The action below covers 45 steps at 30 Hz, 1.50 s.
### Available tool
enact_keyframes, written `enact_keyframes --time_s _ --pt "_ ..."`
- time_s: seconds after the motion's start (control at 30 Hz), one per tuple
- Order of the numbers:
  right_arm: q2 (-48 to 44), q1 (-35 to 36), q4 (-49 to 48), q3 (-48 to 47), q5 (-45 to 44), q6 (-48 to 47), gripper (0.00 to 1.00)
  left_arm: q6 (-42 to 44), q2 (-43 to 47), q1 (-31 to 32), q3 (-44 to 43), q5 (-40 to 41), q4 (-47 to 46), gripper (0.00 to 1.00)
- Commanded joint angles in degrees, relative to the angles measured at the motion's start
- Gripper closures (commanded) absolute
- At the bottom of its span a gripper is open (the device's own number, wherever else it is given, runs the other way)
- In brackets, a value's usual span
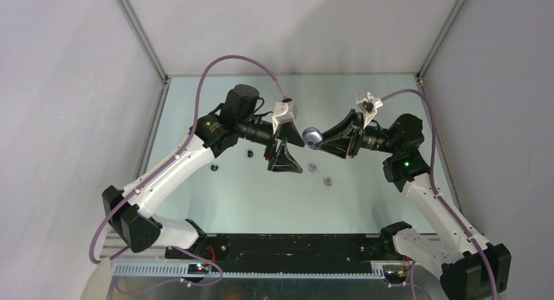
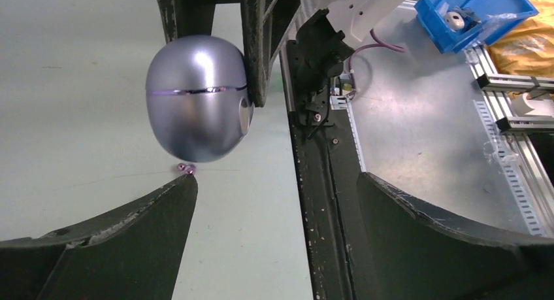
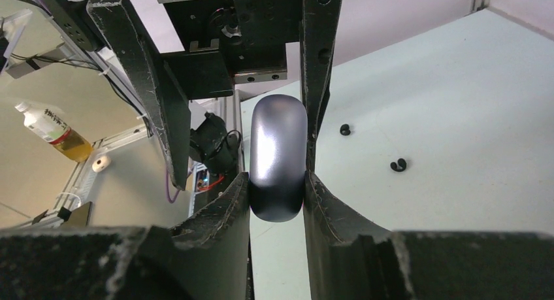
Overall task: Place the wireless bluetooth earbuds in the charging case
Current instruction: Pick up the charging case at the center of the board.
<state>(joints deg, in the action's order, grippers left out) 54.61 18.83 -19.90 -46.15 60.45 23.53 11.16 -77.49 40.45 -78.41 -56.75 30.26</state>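
The charging case is a closed, silvery-purple egg with a thin seam. It hangs above the table with my right gripper shut on its broad faces. My left gripper faces it from the left, open and holding nothing. In the left wrist view the case floats beyond that gripper's spread fingertips. Two pale purple earbuds lie on the table below the case; one peeks out under it. Two black earbuds lie further left, and also show in the right wrist view.
The pale green table is boxed in by white walls. A black mounting rail runs along the near edge. Off the table stand a blue bin and a bottle.
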Motion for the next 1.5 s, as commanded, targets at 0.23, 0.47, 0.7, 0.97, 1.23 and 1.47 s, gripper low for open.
enact_keyframes --time_s 0.23,0.47,0.7,0.97,1.23,1.47 --pt "0.7 2.6 -8.7 2.9 -3.0 0.5 0.8 -2.0 -1.1 0.6 -2.4 -1.9 -1.7 0.04" --pt "0.9 3.8 -9.3 4.0 -5.5 -2.0 0.77 -3.2 -1.9 0.6 -2.7 -2.2 -2.3 0.11" --pt "1.3 4.8 -8.7 4.3 -6.1 -3.9 0.76 -3.8 -2.1 0.7 -3.0 -2.3 -2.7 0.23" --pt "1.7 5.4 -7.4 4.3 -7.1 -6.4 0.77 -4.0 -2.0 0.7 -3.1 -2.1 -2.8 0.39" --pt "1.9 5.9 -6.4 4.3 -6.8 -9.0 0.78 -4.3 -2.3 0.7 -3.4 -1.9 -2.9 0.51" --pt "1.8 6.2 -5.7 4.3 -6.8 -10.3 0.78 -4.4 -2.6 0.7 -3.6 -1.6 -2.7 0.61"
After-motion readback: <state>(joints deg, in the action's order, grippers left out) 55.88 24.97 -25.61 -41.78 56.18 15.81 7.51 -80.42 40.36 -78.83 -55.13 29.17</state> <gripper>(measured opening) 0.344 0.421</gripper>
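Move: The charging case, already pinched in the right fingertips about 2 cm left of that hand point, lies some 5 cm right, 2 cm ahead and 1 cm above the open left hand. The left gripper is roughly 7 cm left of the right hand and 2 cm back. On the table, about 28 cm below the left hand, one purple earbud lies 12 cm ahead and 6 right, the other 7 ahead and 12 right. Right hand carries the case about 2 cm left and down; left nudges in, closing halfway around it. ##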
